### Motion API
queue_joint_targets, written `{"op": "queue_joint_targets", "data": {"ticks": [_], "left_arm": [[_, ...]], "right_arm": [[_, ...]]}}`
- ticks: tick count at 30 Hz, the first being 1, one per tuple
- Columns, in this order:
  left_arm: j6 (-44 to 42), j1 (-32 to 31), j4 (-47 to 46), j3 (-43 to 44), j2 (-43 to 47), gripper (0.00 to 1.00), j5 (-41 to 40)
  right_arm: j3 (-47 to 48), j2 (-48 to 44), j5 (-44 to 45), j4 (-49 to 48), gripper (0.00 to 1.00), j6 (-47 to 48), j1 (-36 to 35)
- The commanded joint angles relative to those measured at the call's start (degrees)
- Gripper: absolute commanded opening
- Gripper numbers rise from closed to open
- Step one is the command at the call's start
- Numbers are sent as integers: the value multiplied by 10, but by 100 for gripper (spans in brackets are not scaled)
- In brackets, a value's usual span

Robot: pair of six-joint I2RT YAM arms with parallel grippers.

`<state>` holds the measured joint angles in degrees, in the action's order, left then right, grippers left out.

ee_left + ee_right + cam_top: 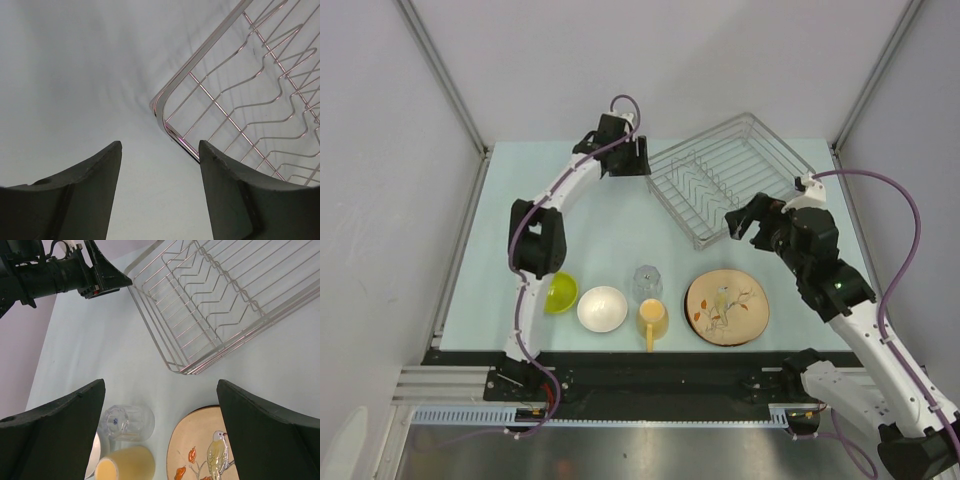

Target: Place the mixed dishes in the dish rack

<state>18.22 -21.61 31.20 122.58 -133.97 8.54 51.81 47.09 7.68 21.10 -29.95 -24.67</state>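
The silver wire dish rack (674, 205) stands at the back right with nothing in it. The dishes line the near edge: a lime-green bowl (560, 292), a white bowl (602, 308), a clear glass (647, 282), a yellow mug (652, 318), and a tan floral plate (726, 306). My left gripper (642, 165) hovers at the rack's left corner (165, 125), open with only bare table between its fingers (160, 145). My right gripper (745, 228) hangs open above the rack's near corner (150, 320), behind the plate (200, 450).
Grey walls with metal posts close in the table on the left, back and right. The left arm's elbow (535, 240) stands just above the lime-green bowl. A black rail runs along the near edge (650, 370).
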Motion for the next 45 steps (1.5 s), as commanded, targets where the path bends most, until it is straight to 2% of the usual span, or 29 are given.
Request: {"op": "queue_joint_targets", "data": {"ticks": [1,4,6,8,11,12,15,16,17,19,23,31,36,39,45], "left_arm": [[-35,16,24,2,2,68,-49],[-47,40,30,19,-5,67,-66],[-56,61,34,26,-8,67,-75],[-67,75,38,32,-6,67,-80],[-73,101,47,27,3,67,-80],[-76,109,50,24,6,67,-79],[-87,114,50,5,24,67,-78],[-91,113,43,-11,30,67,-79],[-96,113,40,-19,40,68,-79],[-100,114,31,-36,47,68,-78],[-102,115,31,-39,47,68,-78],[-107,123,29,-53,56,68,-79],[-109,135,25,-60,58,68,-84],[-110,142,25,-56,57,68,-84],[-114,148,32,-24,43,68,-106]], "right_arm": [[29,1,13,-6,100,6,0],[25,5,17,-7,100,14,1],[18,21,58,-14,100,31,3],[20,54,141,-22,100,58,24],[64,176,209,-40,100,46,99],[86,257,225,-35,100,39,113],[184,370,275,-33,100,53,135],[208,435,307,-32,100,66,132],[259,460,323,-30,100,79,127],[303,521,326,-24,100,95,129],[353,576,310,-35,100,103,133],[409,651,329,-41,100,128,138],[385,668,354,-21,100,129,141],[359,660,356,2,100,110,143],[274,588,351,0,100,95,115]]}}
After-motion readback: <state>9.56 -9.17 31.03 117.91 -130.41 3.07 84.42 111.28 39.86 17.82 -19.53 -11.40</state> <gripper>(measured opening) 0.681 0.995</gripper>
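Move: The dish rack's left corner is already at the left hand's fingers, with its middle about 24 cm to that hand's right, 3 cm back and some 5 cm lower. From the right hand, the rack's far right corner is roughly 20 cm ahead, 27 cm right and 17 cm down. The rack's middle is about 21 cm straight ahead; the decorated plate lies 12 cm back, 3 cm left, and the clear glass 6 cm back, 22 cm left. With a finger still hooked over the rack's left corner, the left hand drags the rack about 15 cm left and slightly forward, mostly early on, rolling some 10 degrees; its opening stays put. Meanwhile the wide-open right hand sweeps over 20 cm forward, right and down to the rack's right corner, turning clockwise and tipping down, and ends with that corner by its left finger. ##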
